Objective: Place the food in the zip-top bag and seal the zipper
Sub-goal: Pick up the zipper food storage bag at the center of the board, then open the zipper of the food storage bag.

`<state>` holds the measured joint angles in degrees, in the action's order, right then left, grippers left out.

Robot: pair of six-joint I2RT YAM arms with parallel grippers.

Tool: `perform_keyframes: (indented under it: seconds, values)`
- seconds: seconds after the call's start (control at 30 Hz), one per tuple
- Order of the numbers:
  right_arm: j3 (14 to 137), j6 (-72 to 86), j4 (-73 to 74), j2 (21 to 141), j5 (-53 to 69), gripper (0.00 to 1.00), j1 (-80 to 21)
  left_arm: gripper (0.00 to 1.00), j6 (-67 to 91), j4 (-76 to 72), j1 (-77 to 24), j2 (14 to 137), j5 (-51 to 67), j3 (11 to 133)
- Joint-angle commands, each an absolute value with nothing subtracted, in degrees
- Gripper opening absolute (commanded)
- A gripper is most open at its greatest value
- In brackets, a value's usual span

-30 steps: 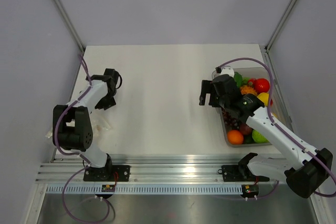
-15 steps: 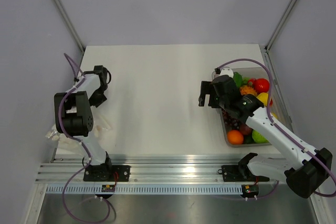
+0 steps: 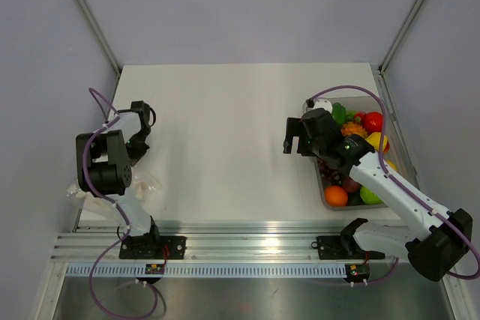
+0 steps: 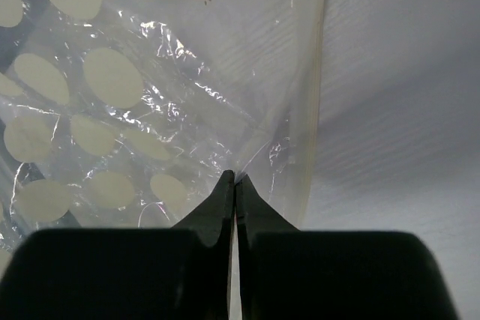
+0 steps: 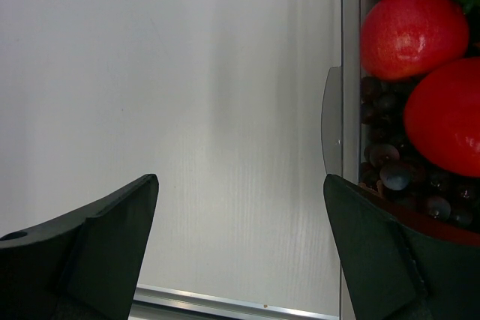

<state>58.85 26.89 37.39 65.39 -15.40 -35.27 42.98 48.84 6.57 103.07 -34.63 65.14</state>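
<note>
The zip-top bag, clear with white dots, lies crumpled at the table's left edge. My left gripper is shut, its tips pinching the bag's plastic near a thicker clear strip along one edge; I cannot tell if that strip is the zipper. From above, that gripper is partly hidden by its own arm. The food sits in a tray at the right: red round pieces and a dark grape bunch. My right gripper hangs open over bare table just left of the tray.
The rigid clear tray stands at the right edge and also holds an orange piece, a green one and a yellow one. An aluminium rail runs along the near edge.
My left arm dropped toward the bag, and its gripper went from open to shut on the plastic. The right arm stayed put.
</note>
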Motion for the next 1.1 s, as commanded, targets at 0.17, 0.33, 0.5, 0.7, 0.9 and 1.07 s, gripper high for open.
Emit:
perform_keyframes:
  seconds: [0.17,0.33,0.5,0.7,0.9,1.07]
  values:
    - [58.98,28.56,37.53,64.07,-16.43,0.99,-35.68,0.00,30.17,41.13,-3.82,87.65,-20.76,65.47]
    - [58.45,29.62,37.71,62.85,-16.87,0.99,-35.77,0.00,22.43,39.99,-15.98,81.05,-12.59,65.57]
    - [57.48,29.62,38.05,61.61,-16.79,0.99,-35.68,0.00,18.63,35.43,-21.44,76.38,0.51,63.12]
    - [56.95,28.74,38.94,59.42,-16.35,0.99,-35.68,0.00,19.77,32.52,-24.96,75.23,6.06,61.79]
    - [58.09,30.93,35.87,60.73,-5.58,0.99,-35.77,0.00,24.60,29.11,-26.54,73.84,9.57,61.53]
    - [60.72,38.14,25.59,66.79,4.12,0.99,-37.87,0.00,27.86,26.72,-26.81,71.11,14.14,60.65]
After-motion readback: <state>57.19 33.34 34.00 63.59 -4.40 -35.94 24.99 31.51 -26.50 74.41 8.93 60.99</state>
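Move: The shut fingers of my left hand already pinch the bag near its zipper edge, just above the board; most of the bag lies about 9 cm back and 6 cm left of that hand. The middle of the board is some 42 cm to its right and 5 cm ahead. From my open right hand, the bag lies about 66 cm left, 9 cm back and 16 cm lower, and the food box about 23 cm right, 4 cm ahead and 13 cm lower. Keeping my pinch on the bag, I sweep my left hand about 30 cm to the right, towards the middle of the board, and lift it some 14 cm, swinging the wrist clockwise by roughly 65 degrees. My right hand, still wide open, eases back a little beside the food box, then near the end starts left towards the bag, about 4 cm. ##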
